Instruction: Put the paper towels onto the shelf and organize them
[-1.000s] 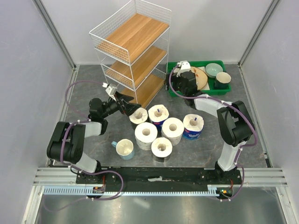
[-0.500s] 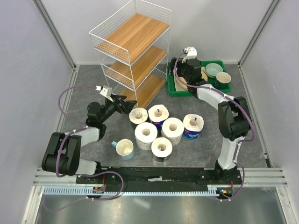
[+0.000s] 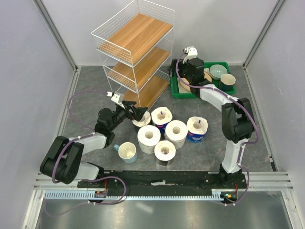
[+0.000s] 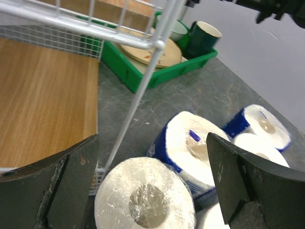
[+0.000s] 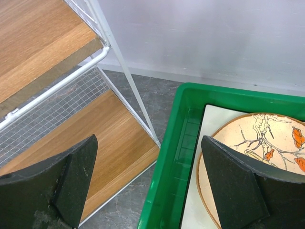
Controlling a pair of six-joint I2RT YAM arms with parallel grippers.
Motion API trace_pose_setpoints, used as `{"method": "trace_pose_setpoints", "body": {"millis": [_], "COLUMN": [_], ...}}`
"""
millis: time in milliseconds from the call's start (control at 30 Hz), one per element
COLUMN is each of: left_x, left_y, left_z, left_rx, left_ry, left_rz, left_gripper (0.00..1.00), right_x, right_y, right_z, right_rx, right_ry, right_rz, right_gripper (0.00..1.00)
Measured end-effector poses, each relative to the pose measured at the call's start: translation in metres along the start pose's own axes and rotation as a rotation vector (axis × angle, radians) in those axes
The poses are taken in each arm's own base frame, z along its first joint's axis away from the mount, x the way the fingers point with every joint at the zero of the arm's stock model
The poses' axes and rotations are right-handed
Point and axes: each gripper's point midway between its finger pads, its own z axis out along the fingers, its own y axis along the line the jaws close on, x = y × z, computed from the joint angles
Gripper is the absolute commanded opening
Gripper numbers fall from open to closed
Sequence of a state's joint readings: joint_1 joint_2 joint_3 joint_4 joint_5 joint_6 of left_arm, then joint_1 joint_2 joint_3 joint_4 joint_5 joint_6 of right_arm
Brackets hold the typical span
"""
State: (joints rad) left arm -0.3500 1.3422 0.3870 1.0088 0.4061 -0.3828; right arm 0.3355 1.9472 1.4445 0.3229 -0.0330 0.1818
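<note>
Several paper towels stand upright in a cluster on the grey table in front of the shelf, a white wire rack with three wooden boards. My left gripper hangs open over the leftmost roll. In the left wrist view that plastic-wrapped roll lies between and below the fingers of the left gripper, untouched, with a blue-wrapped roll just behind it. My right gripper is open above the gap between shelf and green tray, holding nothing.
A green tray of dishes sits right of the shelf, with a patterned plate inside its left wall. A pale cup with a blue handle stands near the rolls. The shelf's corner post is close to the left fingers.
My left gripper has turned slightly but otherwise barely moved. The right gripper rose and moved back over the tray's left edge.
</note>
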Motion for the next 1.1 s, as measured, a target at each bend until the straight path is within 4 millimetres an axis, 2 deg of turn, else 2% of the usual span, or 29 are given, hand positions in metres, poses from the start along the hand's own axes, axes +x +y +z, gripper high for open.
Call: {"method": "trace_pose_setpoints", "body": {"millis": [167,333,433,500,533,600,633,700,733,800,833,1000,1100], "left_x": [0.008,0.005,-0.003,-0.006,-0.007,-0.008,-0.008,-0.007,-0.007,-0.006,-0.006,-0.005,-0.009], "left_y": [0.021,0.036,0.044,0.048,0.050,0.054,0.055,0.052,0.051,0.051,0.052,0.061,0.071], "left_z": [0.014,0.037,0.049,0.052,0.052,0.052,0.052,0.052,0.052,0.052,0.052,0.048,0.041], "left_rx": [-0.124,-0.226,-0.287,-0.318,-0.335,-0.360,-0.373,-0.373,-0.376,-0.379,-0.385,-0.433,-0.488], "left_ry": [-0.002,-0.026,-0.056,-0.069,-0.075,-0.083,-0.085,-0.082,-0.082,-0.080,-0.081,-0.073,-0.063], "left_rz": [0.004,0.042,0.069,0.079,0.085,0.096,0.100,0.113,0.115,0.124,0.127,0.144,0.195], "left_gripper": [0.99,0.96,0.81,0.77,0.68,0.57,0.48,0.40,0.35,0.32,0.30,0.22,0.10], "right_x": [0.004,0.020,0.029,0.031,0.034,0.037,0.037,0.039,0.038,0.038,0.038,0.038,0.040], "right_y": [0.001,-0.002,-0.002,-0.003,-0.004,-0.004,-0.003,-0.002,-0.001,0.001,0.005,0.009,0.013], "right_z": [0.003,0.020,0.034,0.042,0.045,0.048,0.050,0.056,0.059,0.064,0.065,0.066,0.065], "right_rx": [-0.014,-0.030,-0.045,-0.053,-0.057,-0.063,-0.068,-0.082,-0.089,-0.108,-0.131,-0.170,-0.205], "right_ry": [0.005,0.028,0.040,0.038,0.038,0.035,0.032,0.026,0.020,0.012,0.011,0.006,0.012], "right_rz": [-0.006,-0.017,-0.026,-0.031,-0.032,-0.034,-0.033,-0.029,-0.027,-0.021,-0.013,-0.058,-0.069], "right_gripper": [0.98,0.94,0.77,0.72,0.64,0.58,0.51,0.43,0.33,0.14,0.00,0.00,0.00]}}
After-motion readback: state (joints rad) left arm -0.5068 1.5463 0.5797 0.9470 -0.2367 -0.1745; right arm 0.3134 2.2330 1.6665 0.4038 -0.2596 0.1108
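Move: The shelf's near right post, gripped below the middle tier, stands about 8 cm straight ahead of the open left hand, nearly at its height. The clear-wrapped roll is almost right under that hand, some 12 cm down; the blue roll stands 10 cm to the right of that roll and a touch farther out. For the open right hand, the far right post is about 5 cm ahead, 3 cm left and 5 cm lower; the plate lies 10 cm right, 5 cm out and 18 cm down. The shelf's two right posts are taken together: the left hand runs about 8 cm forward over the clear-wrapped roll, swinging nearly 30 degrees counter-clockwise, and closes around the near post, then edges left with it. The right hand goes forward, down and left, 4 to 5 cm each way, and shuts on the far post. ##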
